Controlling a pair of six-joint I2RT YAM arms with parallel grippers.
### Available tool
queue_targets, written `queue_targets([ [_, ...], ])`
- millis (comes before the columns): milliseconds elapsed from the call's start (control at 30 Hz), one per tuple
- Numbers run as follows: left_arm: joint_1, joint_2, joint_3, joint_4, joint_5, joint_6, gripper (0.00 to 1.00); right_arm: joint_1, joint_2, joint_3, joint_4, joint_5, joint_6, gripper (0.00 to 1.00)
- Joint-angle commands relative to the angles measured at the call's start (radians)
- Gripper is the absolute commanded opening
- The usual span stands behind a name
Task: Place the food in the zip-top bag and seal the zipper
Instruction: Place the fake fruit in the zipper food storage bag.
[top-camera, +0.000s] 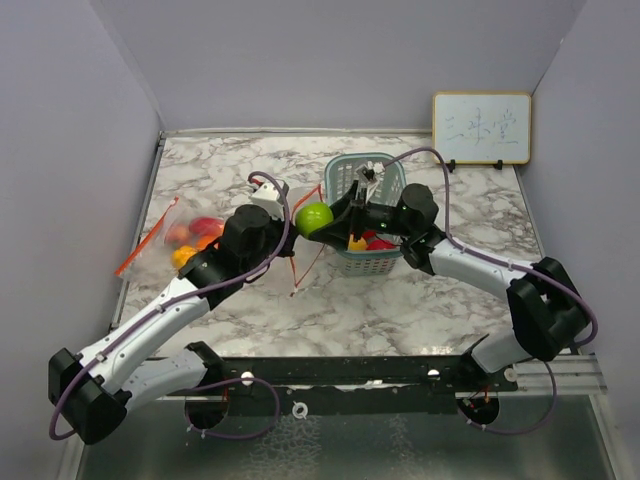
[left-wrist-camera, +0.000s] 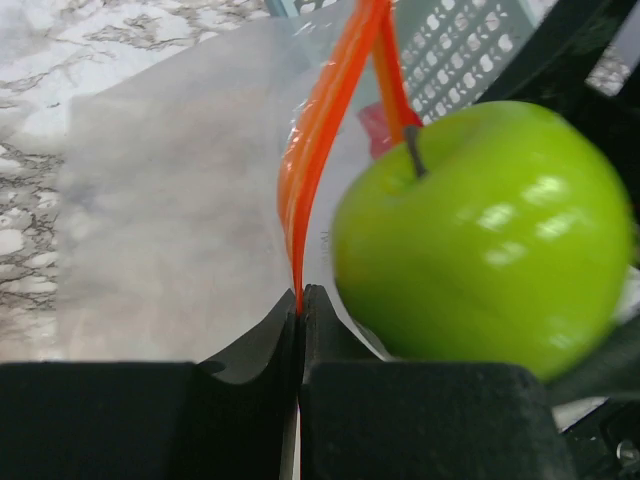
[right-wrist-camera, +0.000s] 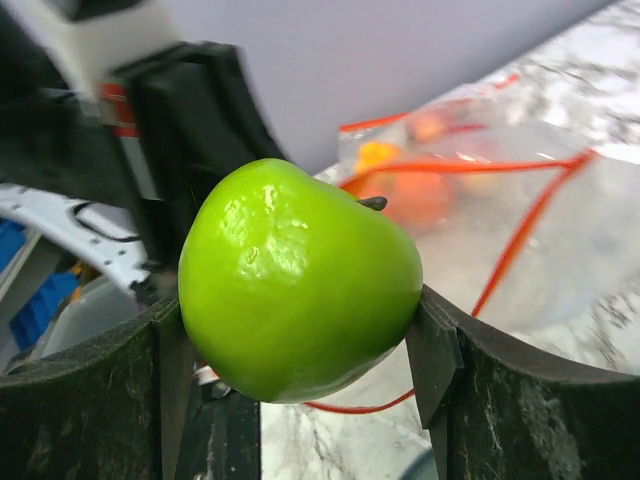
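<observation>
My right gripper is shut on a glossy green apple, one piece of the food, and holds it off the table at an empty bag's mouth. Another clear zip-top bag lies at the left with red and orange fruits inside. My left gripper is shut on the empty bag's orange zipper edge and lifts it, with the apple just to its right. From above, the apple hangs between both grippers. More red and yellow fruits lie in the teal basket.
The teal lattice basket stands right behind the right gripper at mid-table. A small whiteboard leans at the back right. Grey walls close in the marble table on the left, back and right.
</observation>
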Motion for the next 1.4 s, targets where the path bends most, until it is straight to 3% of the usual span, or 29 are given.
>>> queue_targets([
  [0,0.005,-0.060,0.045,0.048,0.077,-0.042,0.00,0.007,0.012,0.024,-0.168,0.216,-0.109,0.34],
  [300,0.005,-0.072,0.062,0.052,0.081,-0.043,0.00,0.044,-0.009,0.104,-0.467,0.514,-0.282,0.34],
  [567,0.006,-0.020,0.048,0.124,0.127,-0.058,0.00,0.172,0.022,0.209,-0.575,0.657,-0.378,0.37],
  [767,0.007,-0.018,0.033,0.142,0.118,-0.060,0.00,0.229,0.019,0.227,-0.610,0.678,-0.444,0.39],
  [967,0.007,-0.054,0.046,0.133,0.093,-0.055,0.00,0.253,0.027,0.223,-0.630,0.635,-0.507,0.62],
  [1033,0.007,-0.064,0.041,0.131,0.092,-0.061,0.00,0.253,0.021,0.225,-0.632,0.637,-0.508,0.80],
  [1067,0.007,-0.070,0.036,0.128,0.093,-0.063,0.00,0.253,0.012,0.225,-0.632,0.638,-0.508,0.94],
  [1100,0.008,-0.073,0.031,0.124,0.091,-0.065,0.00,0.253,0.002,0.226,-0.633,0.643,-0.508,1.00],
  [1367,0.009,-0.100,-0.052,0.091,0.019,-0.070,0.00,0.253,-0.162,0.231,-0.725,0.733,-0.540,1.00],
])
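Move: The right gripper holds the green apple just outside the zipper food storage bag's open mouth, whose middle is about 6 cm lower, 2 cm ahead and 1 cm left. Some 5 cm to its left and 3 cm down are the left fingertips, pinching the bag rim; the basket stands about 15 cm ahead, 14 cm right and 15 cm below. From the left hand, the mouth's middle is about 4 cm right, 1 cm ahead and 4 cm down. Keep the left gripper pinched on the orange rim and lift it about 4 cm. Swing the right gripper forward and down some 6 cm with the apple, turning clockwise and tipping its fingertips down about 30 degrees, then left and back into the mouth. Open its fingers there to let go, and rise slightly. ##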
